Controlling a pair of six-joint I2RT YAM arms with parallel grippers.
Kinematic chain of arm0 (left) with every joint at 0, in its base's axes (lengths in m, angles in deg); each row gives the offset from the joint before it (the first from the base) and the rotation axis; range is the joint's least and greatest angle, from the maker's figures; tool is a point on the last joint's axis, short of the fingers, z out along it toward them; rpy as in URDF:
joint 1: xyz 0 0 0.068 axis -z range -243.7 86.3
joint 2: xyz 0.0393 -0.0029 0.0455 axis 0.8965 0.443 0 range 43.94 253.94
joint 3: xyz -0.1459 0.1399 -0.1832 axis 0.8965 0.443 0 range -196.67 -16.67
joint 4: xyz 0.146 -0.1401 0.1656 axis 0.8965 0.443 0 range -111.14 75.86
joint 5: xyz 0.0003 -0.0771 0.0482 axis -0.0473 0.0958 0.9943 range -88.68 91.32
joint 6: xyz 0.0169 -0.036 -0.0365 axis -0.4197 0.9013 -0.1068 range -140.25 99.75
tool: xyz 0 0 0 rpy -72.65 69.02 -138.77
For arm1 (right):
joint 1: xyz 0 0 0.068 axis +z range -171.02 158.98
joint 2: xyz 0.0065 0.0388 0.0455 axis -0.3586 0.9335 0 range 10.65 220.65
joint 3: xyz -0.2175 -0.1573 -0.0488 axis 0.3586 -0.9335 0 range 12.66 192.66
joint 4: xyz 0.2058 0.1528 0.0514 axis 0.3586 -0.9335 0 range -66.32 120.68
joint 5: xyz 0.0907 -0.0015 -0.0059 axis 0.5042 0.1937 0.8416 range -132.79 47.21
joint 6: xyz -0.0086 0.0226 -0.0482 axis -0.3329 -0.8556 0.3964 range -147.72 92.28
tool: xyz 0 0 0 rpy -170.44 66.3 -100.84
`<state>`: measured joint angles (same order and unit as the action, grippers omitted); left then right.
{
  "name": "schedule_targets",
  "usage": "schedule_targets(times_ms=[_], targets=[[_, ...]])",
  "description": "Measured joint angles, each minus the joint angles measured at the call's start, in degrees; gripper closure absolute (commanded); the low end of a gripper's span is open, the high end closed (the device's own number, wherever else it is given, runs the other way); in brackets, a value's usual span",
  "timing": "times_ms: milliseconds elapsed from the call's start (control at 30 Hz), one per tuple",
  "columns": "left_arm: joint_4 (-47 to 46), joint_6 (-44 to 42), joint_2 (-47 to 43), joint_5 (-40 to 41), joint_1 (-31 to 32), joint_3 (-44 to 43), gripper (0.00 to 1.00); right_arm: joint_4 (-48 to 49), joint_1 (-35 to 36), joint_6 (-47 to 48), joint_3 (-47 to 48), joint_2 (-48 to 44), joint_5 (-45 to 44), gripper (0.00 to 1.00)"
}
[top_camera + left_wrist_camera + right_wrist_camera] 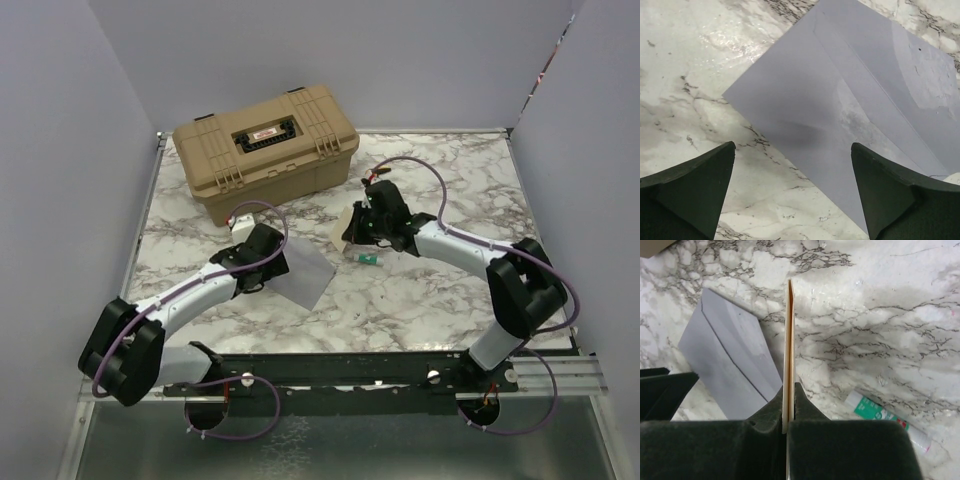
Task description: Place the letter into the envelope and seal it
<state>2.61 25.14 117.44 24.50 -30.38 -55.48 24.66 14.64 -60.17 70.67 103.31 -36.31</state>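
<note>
The grey-lilac envelope (305,272) lies flat on the marble table, between the two arms. In the left wrist view the envelope (850,100) fills the upper right, its flap crease showing. My left gripper (793,145) hangs just above its near edge, open wide, holding nothing; from above it (265,255) sits at the envelope's left side. My right gripper (790,387) is shut on the letter (789,340), a thin tan sheet seen edge-on and standing upright. From above, the letter (343,228) sticks out of the right gripper (358,225), to the right of the envelope (730,360).
A tan hard case (265,148) stands shut at the back left of the table. A green-and-white glue stick (368,259) lies just under the right gripper, also seen as the glue stick (885,417) on the marble. Grey walls enclose the table.
</note>
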Motion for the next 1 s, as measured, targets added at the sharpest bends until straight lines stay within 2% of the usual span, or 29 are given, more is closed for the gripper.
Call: schedule_targets(times_ms=[133, 367, 567, 1000], targets=[[1.11, 2.40, -2.75, 0.48, -0.70, 1.84, 0.01, -0.59, 0.02, 0.46, 3.58, 4.79, -1.07, 1.00], [1.11, 4.83, -1.25, -0.42, -1.77, 5.90, 0.01, -1.68, 0.39, 0.85, 4.39, 7.48, -0.63, 1.00], [-4.90, 2.93, 0.17, -2.86, -3.76, 5.55, 0.01, -3.15, 1.60, 1.55, 3.61, 7.72, 1.16, 0.99], [-14.73, -3.15, 8.48, -16.44, -4.00, -0.35, 0.02, -5.68, 4.28, 1.25, -7.61, -4.00, 6.75, 0.99]])
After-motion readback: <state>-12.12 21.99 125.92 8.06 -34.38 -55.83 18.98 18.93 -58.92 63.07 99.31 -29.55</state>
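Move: The envelope lies flat, its middle about 5 cm to the left hand's right and 3 cm ahead, some 3 cm below the open fingers. From the right hand, which still pinches the upright letter, that middle is roughly 12 cm to the left, 2 cm back and 8 cm down. The glue stick lies on the table about 5 cm to the right hand's right and 1 cm ahead. Down, back and a little left, each 2 to 3 cm, the left hand brings its wide-open fingers onto the envelope's left part, then sweeps right and forward about 8 cm, rolling its left side down and turning slightly clockwise, dragging the paper. The right hand keeps the letter pinched, edges forward and down, then swings back some 9 cm, ending lower at the envelope's right side, tipping down and turning counter-clockwise about 10 degrees. ##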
